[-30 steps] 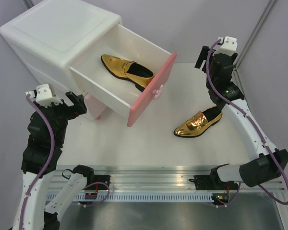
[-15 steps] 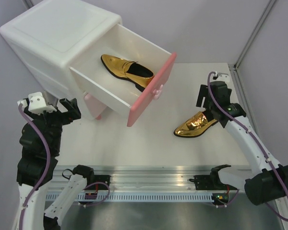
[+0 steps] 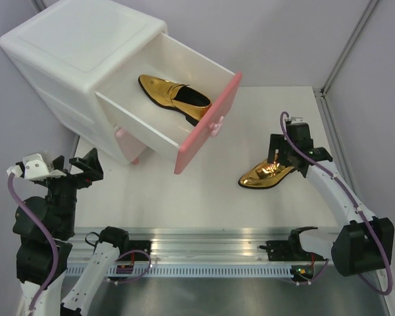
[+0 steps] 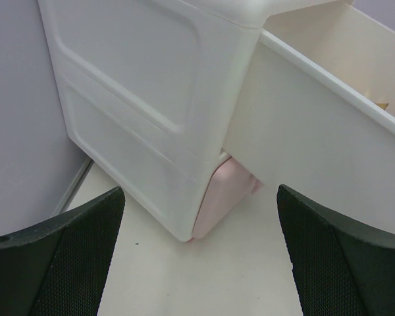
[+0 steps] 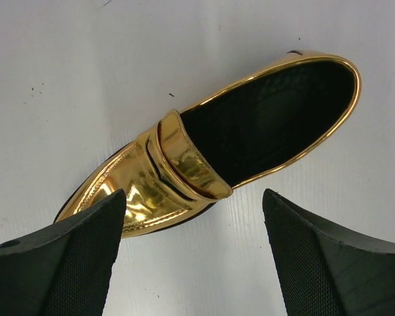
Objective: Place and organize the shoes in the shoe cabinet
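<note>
The white shoe cabinet (image 3: 79, 52) stands at the back left with its upper drawer (image 3: 207, 125) pulled out. One gold shoe (image 3: 174, 97) lies inside that drawer. A second gold shoe (image 3: 266, 172) lies on the table to the right, toe pointing left. My right gripper (image 3: 284, 153) hovers open just above its heel end. In the right wrist view the shoe (image 5: 210, 151) lies just beyond the spread fingertips (image 5: 66, 257), and nothing is between them. My left gripper (image 3: 85, 168) is open and empty near the cabinet's left front corner (image 4: 184, 224).
The pale pink lower drawer front (image 4: 224, 194) is shut under the open drawer. The open drawer's pink front overhangs the table middle. A metal rail (image 3: 204, 240) runs along the near edge. A wall post (image 3: 345, 49) rises at the back right.
My right arm has come down from high at the back right to just above the table shoe's heel. My left arm has drawn back towards the near left.
</note>
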Robot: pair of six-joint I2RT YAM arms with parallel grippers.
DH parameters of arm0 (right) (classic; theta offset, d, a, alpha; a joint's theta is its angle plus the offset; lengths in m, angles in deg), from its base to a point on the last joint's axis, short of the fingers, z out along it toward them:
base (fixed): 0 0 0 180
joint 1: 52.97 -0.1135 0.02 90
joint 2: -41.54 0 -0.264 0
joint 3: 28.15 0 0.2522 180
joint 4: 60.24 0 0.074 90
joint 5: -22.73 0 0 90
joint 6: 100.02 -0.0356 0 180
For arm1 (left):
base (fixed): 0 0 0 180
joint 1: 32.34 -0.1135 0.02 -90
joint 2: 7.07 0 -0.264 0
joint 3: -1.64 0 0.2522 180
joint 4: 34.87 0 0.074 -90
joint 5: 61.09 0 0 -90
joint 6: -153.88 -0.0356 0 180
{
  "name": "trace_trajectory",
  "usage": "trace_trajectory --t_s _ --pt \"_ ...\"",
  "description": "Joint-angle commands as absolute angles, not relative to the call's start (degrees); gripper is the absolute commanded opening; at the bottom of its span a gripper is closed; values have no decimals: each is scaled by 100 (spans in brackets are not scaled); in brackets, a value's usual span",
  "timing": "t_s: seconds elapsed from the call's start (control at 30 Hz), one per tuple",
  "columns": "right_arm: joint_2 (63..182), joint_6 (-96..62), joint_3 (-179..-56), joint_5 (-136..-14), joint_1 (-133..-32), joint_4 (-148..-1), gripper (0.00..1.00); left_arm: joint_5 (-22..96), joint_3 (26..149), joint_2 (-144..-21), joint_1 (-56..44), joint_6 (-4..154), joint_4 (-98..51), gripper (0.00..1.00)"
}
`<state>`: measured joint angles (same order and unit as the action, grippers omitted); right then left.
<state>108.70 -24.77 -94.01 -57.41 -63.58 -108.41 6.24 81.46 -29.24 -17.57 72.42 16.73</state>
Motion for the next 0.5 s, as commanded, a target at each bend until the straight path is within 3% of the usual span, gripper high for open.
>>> trace_trajectory --t_s 0.0,0.27,0.4,0.43,0.47 --pt "11290 -1917 -9517 -6418 -6045 -10318 88 923 8184 -2948 -1739 7399 1992 100" --pt "11792 -2057 -9439 -7755 -5824 -9852 84 1160 8369 -2957 -1739 7557 2520 100" --pt "11827 -2049 -9377 -8054 -5798 -9851 69 1178 8431 -2931 -1739 7645 2670 100" --pt "11836 -2040 -9377 -8098 -5798 -9861 57 1178 8431 -2913 -1739 7654 2696 100" --pt "11853 -2031 -9395 -8133 -5798 -9878 52 1178 8431 -2922 -1739 7654 2714 100"
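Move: The gold shoe on the table lies just under the right hand, its middle about 2 cm ahead, 1 cm left and 6 cm below. The open drawer's bunny knob is roughly 20 cm left, 2 cm ahead and 10 cm higher; the other gold shoe, inside it, some 30 cm left, 10 cm ahead and 10 cm up. From the left hand the table shoe is about 46 cm right, 13 cm ahead and 33 cm down. Right hand drops and reaches some 4 cm, then left, fingers half closing about the shoe's strap; left hand sinks. ##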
